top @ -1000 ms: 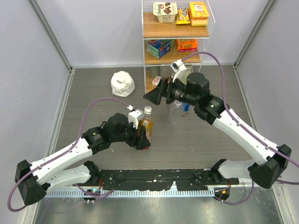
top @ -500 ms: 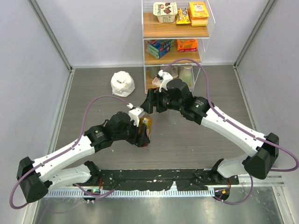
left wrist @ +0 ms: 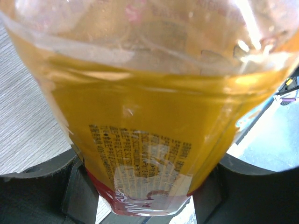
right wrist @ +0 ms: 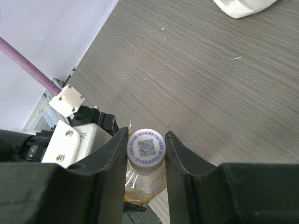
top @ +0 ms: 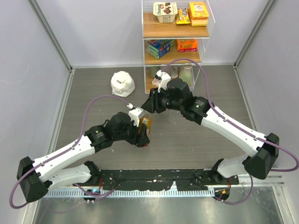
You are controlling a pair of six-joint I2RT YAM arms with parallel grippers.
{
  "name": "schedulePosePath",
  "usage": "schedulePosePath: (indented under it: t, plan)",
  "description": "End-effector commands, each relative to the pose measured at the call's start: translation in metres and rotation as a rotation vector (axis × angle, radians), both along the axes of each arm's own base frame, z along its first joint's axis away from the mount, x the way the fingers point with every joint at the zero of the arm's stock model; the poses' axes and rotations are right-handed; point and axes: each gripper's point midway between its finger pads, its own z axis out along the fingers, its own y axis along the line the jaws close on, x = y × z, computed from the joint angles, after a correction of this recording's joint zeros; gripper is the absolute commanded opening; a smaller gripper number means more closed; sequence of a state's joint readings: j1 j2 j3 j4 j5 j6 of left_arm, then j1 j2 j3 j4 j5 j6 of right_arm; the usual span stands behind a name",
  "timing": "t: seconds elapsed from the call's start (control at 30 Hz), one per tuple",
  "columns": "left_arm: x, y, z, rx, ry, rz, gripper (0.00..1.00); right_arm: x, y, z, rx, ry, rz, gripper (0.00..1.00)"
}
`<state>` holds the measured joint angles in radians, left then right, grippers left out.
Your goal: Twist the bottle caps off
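Observation:
An amber bottle [top: 145,127] with a red-and-gold label is held in the air over the table's middle. My left gripper [top: 143,136] is shut on its lower body. In the left wrist view the bottle [left wrist: 149,107] fills the frame, and dark fingers [left wrist: 42,191] press both of its sides. The bottle's white cap [right wrist: 146,148], printed with a QR code, sits between the fingers [right wrist: 110,163] of my right gripper [right wrist: 146,150], which is shut on it from above. In the top view my right gripper [top: 150,107] hides that cap. A clear bottle [top: 173,117] shows partly under the right arm.
A big white lumpy bag [top: 122,83] lies at the back left, also seen as the bag [right wrist: 243,7] in the right wrist view. A wire shelf rack [top: 175,32] with snack boxes stands at the back. Grey walls close in both sides.
My right arm moved down to the amber bottle's top, and its jaws closed on the white cap. The left arm kept still with the bottle.

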<state>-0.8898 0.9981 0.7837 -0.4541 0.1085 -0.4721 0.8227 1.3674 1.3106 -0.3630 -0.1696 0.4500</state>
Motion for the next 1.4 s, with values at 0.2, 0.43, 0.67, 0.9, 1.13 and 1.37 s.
schedulePosePath:
  t: [0.2, 0.43, 0.67, 0.9, 1.13, 1.37]
  plan:
    - [-0.012, -0.018, 0.032, -0.138, -0.029, -0.105, 0.0, -0.016, 0.004, 0.06, 0.186, -0.16, 0.201, 0.02]
    - [-0.035, -0.031, 0.049, -0.252, -0.011, -0.249, 0.0, -0.028, -0.021, 0.102, 0.49, -0.196, 0.333, 0.01]
    - [-0.048, -0.038, 0.058, -0.299, -0.005, -0.339, 0.0, -0.008, -0.023, 0.091, 0.459, -0.167, 0.276, 0.02]
    - [-0.045, -0.026, 0.059, -0.296, -0.055, -0.289, 0.0, 0.046, -0.034, 0.03, 0.235, 0.002, -0.024, 0.02]
    - [-0.024, -0.002, 0.065, -0.248, -0.155, -0.122, 0.0, 0.059, -0.027, -0.045, 0.014, 0.185, -0.048, 0.05]
    - [0.008, 0.031, 0.055, -0.121, -0.211, 0.118, 0.0, 0.056, -0.032, -0.113, -0.204, 0.308, -0.058, 0.1]
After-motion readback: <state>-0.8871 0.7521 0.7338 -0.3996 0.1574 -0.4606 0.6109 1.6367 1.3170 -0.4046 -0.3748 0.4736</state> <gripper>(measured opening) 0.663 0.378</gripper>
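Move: The right fingertips already pinch the white cap on the amber bottle, whose middle is about 7 cm back and 8 cm below them. Bare tabletop for the cap lies some 6 cm ahead, 2 cm right and roughly 27 cm down; the clear bottle stands about 12 cm right and 2 cm ahead, the blue-label bottle about 16 cm right and 6 cm ahead. The left hand holds the amber bottle, its cap about 9 cm ahead and 12 cm above that hand. Keeping its pinch on the white cap, the right hand draws it up about 6.5 cm off the amber bottle's mouth, fingertips tilting up and turning counter-clockwise by nearly 30 degrees, then swings about 6 cm forward and sinks some 16 cm towards the bare tabletop as that tilt reverses. The left hand keeps its grip on the bottle and carries it back, up and to the right away from the cap, twisting it some 20 degrees, then rises a little more while coming partly forward and back left. ##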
